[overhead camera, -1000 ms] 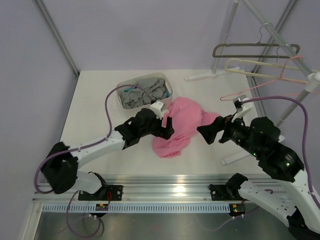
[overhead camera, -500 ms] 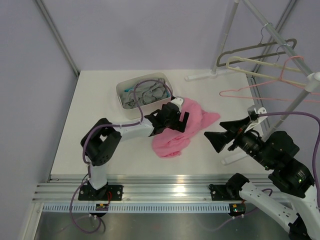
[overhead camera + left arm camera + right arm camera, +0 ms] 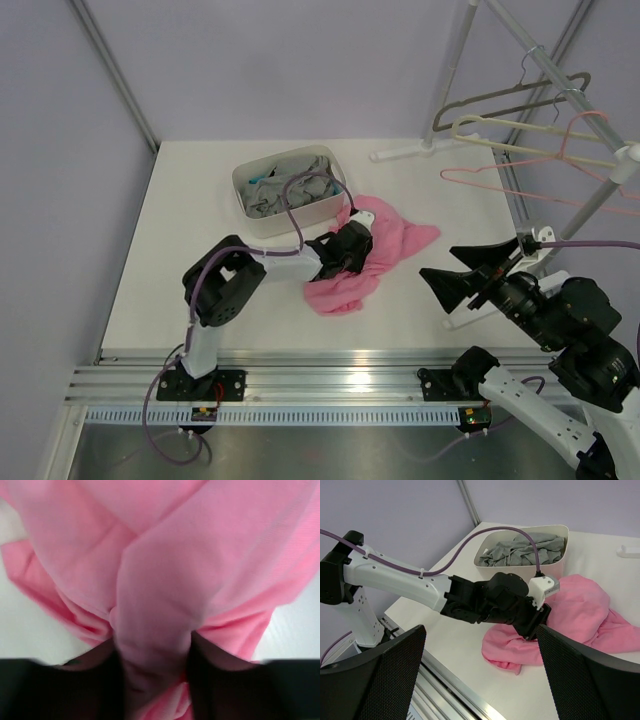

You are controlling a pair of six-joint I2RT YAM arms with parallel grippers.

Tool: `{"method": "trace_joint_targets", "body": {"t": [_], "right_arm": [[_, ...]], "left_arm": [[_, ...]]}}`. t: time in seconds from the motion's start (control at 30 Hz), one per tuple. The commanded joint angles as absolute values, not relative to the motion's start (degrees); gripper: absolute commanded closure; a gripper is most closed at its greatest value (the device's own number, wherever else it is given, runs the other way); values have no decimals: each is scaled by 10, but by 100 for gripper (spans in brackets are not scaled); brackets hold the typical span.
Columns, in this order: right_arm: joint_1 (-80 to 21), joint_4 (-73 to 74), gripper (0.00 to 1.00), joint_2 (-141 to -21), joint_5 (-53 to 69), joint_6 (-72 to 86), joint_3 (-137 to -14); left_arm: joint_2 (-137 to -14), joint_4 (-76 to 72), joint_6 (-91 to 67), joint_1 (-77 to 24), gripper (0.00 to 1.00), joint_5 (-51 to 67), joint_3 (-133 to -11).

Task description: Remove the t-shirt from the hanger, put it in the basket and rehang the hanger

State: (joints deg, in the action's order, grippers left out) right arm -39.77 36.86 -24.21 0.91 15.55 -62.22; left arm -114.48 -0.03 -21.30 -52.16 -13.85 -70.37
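The pink t-shirt (image 3: 395,240) lies in a crumpled heap on the white table, off any hanger. It also shows in the right wrist view (image 3: 585,610). My left gripper (image 3: 350,262) is down on its left part. In the left wrist view (image 3: 154,655) the gripper is shut on a fold of the t-shirt (image 3: 165,555). My right gripper (image 3: 455,272) is open and empty, held in the air right of the heap, and faces it (image 3: 482,675). The dark grey-brown hanger (image 3: 510,95) hangs bare on the rack at the top right.
A white tub (image 3: 243,200) of grey clothes stands just behind the t-shirt. A cream hanger (image 3: 520,148) and a thin pink wire hanger (image 3: 500,190) hang on the rack below the dark one. The rack's white foot (image 3: 410,152) rests on the table's far right.
My left gripper has swung right and closed on the t-shirt's left part. My right gripper has let go and drawn back to the right. The hangers have swung a little.
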Motion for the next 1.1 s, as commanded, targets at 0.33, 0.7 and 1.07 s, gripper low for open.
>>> {"method": "trace_joint_targets", "body": {"t": [0.33,0.7,1.07], "right_arm": [[-403,343,1,-200,-16,136,-617],[-402,323,1,-192,-3,147,-597],[-403,323,1,-176,-3,149,-592]], "left_arm": [[-841,107,-176,-532,100,-314,-675],[-735,53,46,-466,100,-442,-748],[-787,-49,97,-350,100,-330,-800]]}}
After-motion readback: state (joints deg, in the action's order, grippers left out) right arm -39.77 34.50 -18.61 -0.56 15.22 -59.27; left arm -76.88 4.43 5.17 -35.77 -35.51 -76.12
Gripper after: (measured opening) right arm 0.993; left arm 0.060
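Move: The pink t-shirt lies bunched on the table right at the left hand, between its half-shut fingers; its middle is only some 2 cm ahead and 2 cm to the right, at about finger height. The basket stands about 22 cm ahead of the left hand and 17 cm to its left, its middle roughly 4 cm higher, with the grey cloth lying inside it. From the right hand the t-shirt lies about 20 cm ahead, 10 cm to the left and 37 cm below. Pinching the t-shirt, the left fingers finish closing on its fabric and keep hold of it while the hand first eases back a couple of centimetres, then sweeps steeply up some 34 cm and about 22 cm to the left, running forward near the end, high up and still short of the basket. The wrist tips up about 40 degrees, from slanting down towards level, and turns counter-clockwise. ##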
